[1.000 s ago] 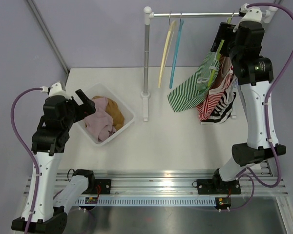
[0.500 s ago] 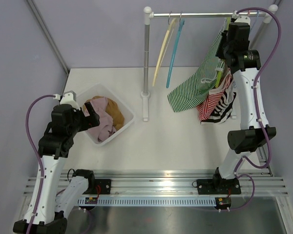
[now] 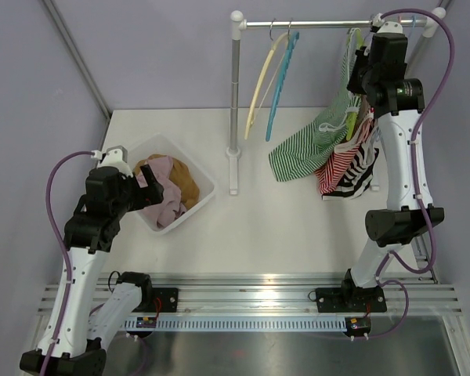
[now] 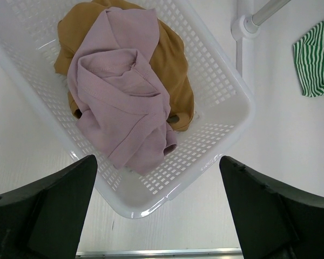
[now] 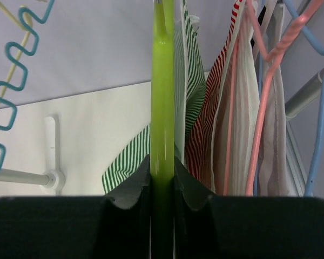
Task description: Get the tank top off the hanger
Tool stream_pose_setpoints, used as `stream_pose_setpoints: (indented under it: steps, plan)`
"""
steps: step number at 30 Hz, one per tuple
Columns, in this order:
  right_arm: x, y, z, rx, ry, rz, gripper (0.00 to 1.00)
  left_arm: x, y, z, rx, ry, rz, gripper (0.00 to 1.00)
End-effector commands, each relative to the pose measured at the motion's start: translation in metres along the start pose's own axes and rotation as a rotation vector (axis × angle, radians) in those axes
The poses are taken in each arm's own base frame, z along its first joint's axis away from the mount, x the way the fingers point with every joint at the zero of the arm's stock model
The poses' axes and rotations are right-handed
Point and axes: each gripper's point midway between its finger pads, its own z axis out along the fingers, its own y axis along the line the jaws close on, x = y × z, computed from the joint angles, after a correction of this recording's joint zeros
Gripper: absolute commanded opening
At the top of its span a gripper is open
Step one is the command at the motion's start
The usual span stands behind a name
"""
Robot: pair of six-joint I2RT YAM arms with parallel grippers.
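The green-and-white striped tank top (image 3: 309,147) hangs from a lime-green hanger (image 5: 162,91) at the right end of the rail (image 3: 321,23). It also shows behind the hanger in the right wrist view (image 5: 127,164). My right gripper (image 5: 162,168) is shut on the green hanger's arm, high up by the rail (image 3: 366,59). My left gripper (image 4: 159,216) is open and empty. It hovers over the near corner of the white basket (image 4: 233,110) on the left side of the table (image 3: 145,182).
A red-striped top (image 3: 338,160) and a black-and-white top (image 3: 363,168) hang behind the tank top. Empty yellow (image 3: 258,82) and blue (image 3: 280,74) hangers hang near the post (image 3: 235,102). Pink (image 5: 257,116) and blue (image 5: 318,135) hangers crowd the right. The basket holds pink (image 4: 124,102) and tan (image 4: 175,81) clothes.
My right gripper has risen closer to the rail, carrying the green hanger up. My left arm has shifted a little right and towards the near edge. The empty hangers sway.
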Motion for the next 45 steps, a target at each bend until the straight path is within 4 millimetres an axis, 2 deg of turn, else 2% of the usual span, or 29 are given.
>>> stream_pose_setpoints:
  steps: [1, 5, 9, 11, 12, 14, 15, 17, 18, 19, 20, 21, 24, 26, 27, 28, 30, 31, 32, 33, 34, 35, 36, 38, 39, 41, 43, 44, 45]
  plan:
    - [-0.057, 0.011, -0.044, -0.1, -0.167, 0.021, 0.01, -0.007, -0.012, 0.0, 0.06, -0.022, 0.017, 0.99]
    - [-0.07, 0.019, -0.059, -0.154, -0.202, 0.03, 0.0, -0.009, -0.017, -0.002, 0.077, -0.024, 0.017, 0.99]
    - [-0.07, 0.029, -0.072, -0.225, -0.196, 0.039, 0.0, -0.014, -0.025, -0.007, 0.107, -0.031, 0.018, 0.99]
    - [-0.067, 0.032, -0.077, -0.239, -0.185, 0.052, 0.0, -0.021, -0.033, -0.011, 0.134, -0.042, 0.025, 0.99]
    - [-0.068, 0.035, -0.086, -0.27, -0.191, 0.056, 0.0, -0.023, -0.036, -0.013, 0.142, -0.049, 0.027, 0.99]
    - [-0.063, 0.038, -0.09, -0.29, -0.178, 0.068, 0.0, -0.03, -0.051, -0.021, 0.19, -0.066, 0.033, 0.99]
    - [-0.064, 0.04, -0.102, -0.318, -0.186, 0.069, 0.0, -0.035, -0.055, -0.022, 0.196, -0.084, 0.034, 0.99]
    - [-0.056, 0.043, -0.104, -0.336, -0.164, 0.077, 0.0, -0.042, -0.08, -0.03, 0.27, -0.094, 0.052, 0.99]
    - [-0.057, 0.044, -0.114, -0.357, -0.171, 0.077, 0.0, -0.046, -0.082, -0.029, 0.248, -0.11, 0.054, 0.99]
    - [-0.056, 0.046, -0.116, -0.367, -0.171, 0.081, 0.0, -0.045, -0.097, -0.034, 0.292, -0.104, 0.065, 0.99]
    - [-0.047, 0.045, -0.113, -0.366, -0.148, 0.079, 0.0, -0.047, -0.104, -0.035, 0.305, -0.107, 0.065, 0.99]
    - [-0.047, 0.045, -0.123, -0.377, -0.158, 0.079, 0.0, -0.056, -0.112, -0.037, 0.309, -0.126, 0.063, 0.99]
    - [-0.037, 0.042, -0.132, -0.381, -0.151, 0.078, 0.0, -0.064, -0.149, -0.05, 0.408, -0.158, 0.083, 0.99]
    - [-0.023, 0.043, -0.133, -0.392, -0.115, 0.074, 0.0, -0.076, -0.17, -0.058, 0.476, -0.204, 0.085, 0.99]
    - [-0.021, 0.043, -0.143, -0.405, -0.115, 0.075, 0.0, -0.081, -0.182, -0.062, 0.51, -0.222, 0.094, 0.99]
    - [-0.007, 0.043, -0.141, -0.412, -0.073, 0.072, 0.0, -0.082, -0.196, -0.069, 0.56, -0.235, 0.114, 0.99]
    - [0.004, 0.046, -0.158, -0.454, -0.058, 0.07, 0.0, -0.101, -0.218, -0.084, 0.629, -0.295, 0.118, 0.99]
    - [0.021, 0.046, -0.156, -0.46, -0.012, 0.073, 0.0, -0.098, -0.232, -0.082, 0.65, -0.287, 0.151, 0.99]
    - [0.024, 0.046, -0.172, -0.482, -0.021, 0.074, 0.0, -0.104, -0.24, -0.086, 0.664, -0.309, 0.155, 0.99]
    - [0.03, 0.045, -0.177, -0.49, -0.012, 0.077, 0.0, -0.107, -0.248, -0.087, 0.676, -0.318, 0.169, 0.99]
    - [0.047, 0.044, -0.176, -0.488, 0.031, 0.096, 0.0, -0.111, -0.261, -0.088, 0.695, -0.326, 0.187, 0.99]
    - [0.054, 0.045, -0.184, -0.506, 0.04, 0.097, 0.0, -0.114, -0.27, -0.09, 0.711, -0.333, 0.194, 0.99]
    - [0.055, 0.043, -0.201, -0.521, 0.014, 0.095, 0.0, -0.116, -0.277, -0.091, 0.727, -0.337, 0.204, 0.99]
    - [0.073, 0.041, -0.21, -0.537, 0.04, 0.101, 0.0, -0.118, -0.295, -0.091, 0.753, -0.346, 0.22, 0.99]
    - [0.074, 0.041, -0.228, -0.565, 0.009, 0.094, 0.0, -0.117, -0.303, -0.094, 0.774, -0.348, 0.23, 0.99]
    - [0.086, 0.049, -0.255, -0.671, -0.004, 0.077, 0.0, -0.117, -0.32, -0.09, 0.794, -0.345, 0.233, 0.99]
    - [0.098, 0.06, -0.269, -0.773, -0.005, 0.059, 0.0, -0.111, -0.336, -0.09, 0.818, -0.338, 0.254, 0.99]
    - [0.101, 0.066, -0.289, -0.851, -0.019, 0.045, 0.0, -0.111, -0.347, -0.084, 0.814, -0.336, 0.264, 0.99]
    - [0.103, 0.068, -0.296, -0.879, -0.023, 0.04, 0.0, -0.106, -0.356, -0.086, 0.824, -0.333, 0.285, 0.99]
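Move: The right hand is already shut on the lime hanger just under the rack's rod, which runs about 10 cm ahead and 8 cm above; the clear space it heads for is some 26 cm back and 9 cm left. The green-striped tank top hangs about 18 cm below this hand, 5 cm left and 2 cm back, the red-striped top about 7 cm right of it and level, the blue hanger 20 cm left and 2 cm ahead of the hand. From the open left hand the green-striped top is about 44 cm right, 18 cm ahead, roughly level. Keeping its pinch on the lime hanger, the right hand lifts about 5 cm to take the hook off the rod, then draws back some 26 cm and a little left, sinking again to about its starting height while turning some 30 degrees counter-clockwise and raising its left side. After a short hold the left hand, fingers wide open, sweeps about 28 cm right and 19 cm up past the basket towards the tank top's free shoulder, swinging clockwise about 40 degrees and tipping its fingers up, and touches nothing yet. ##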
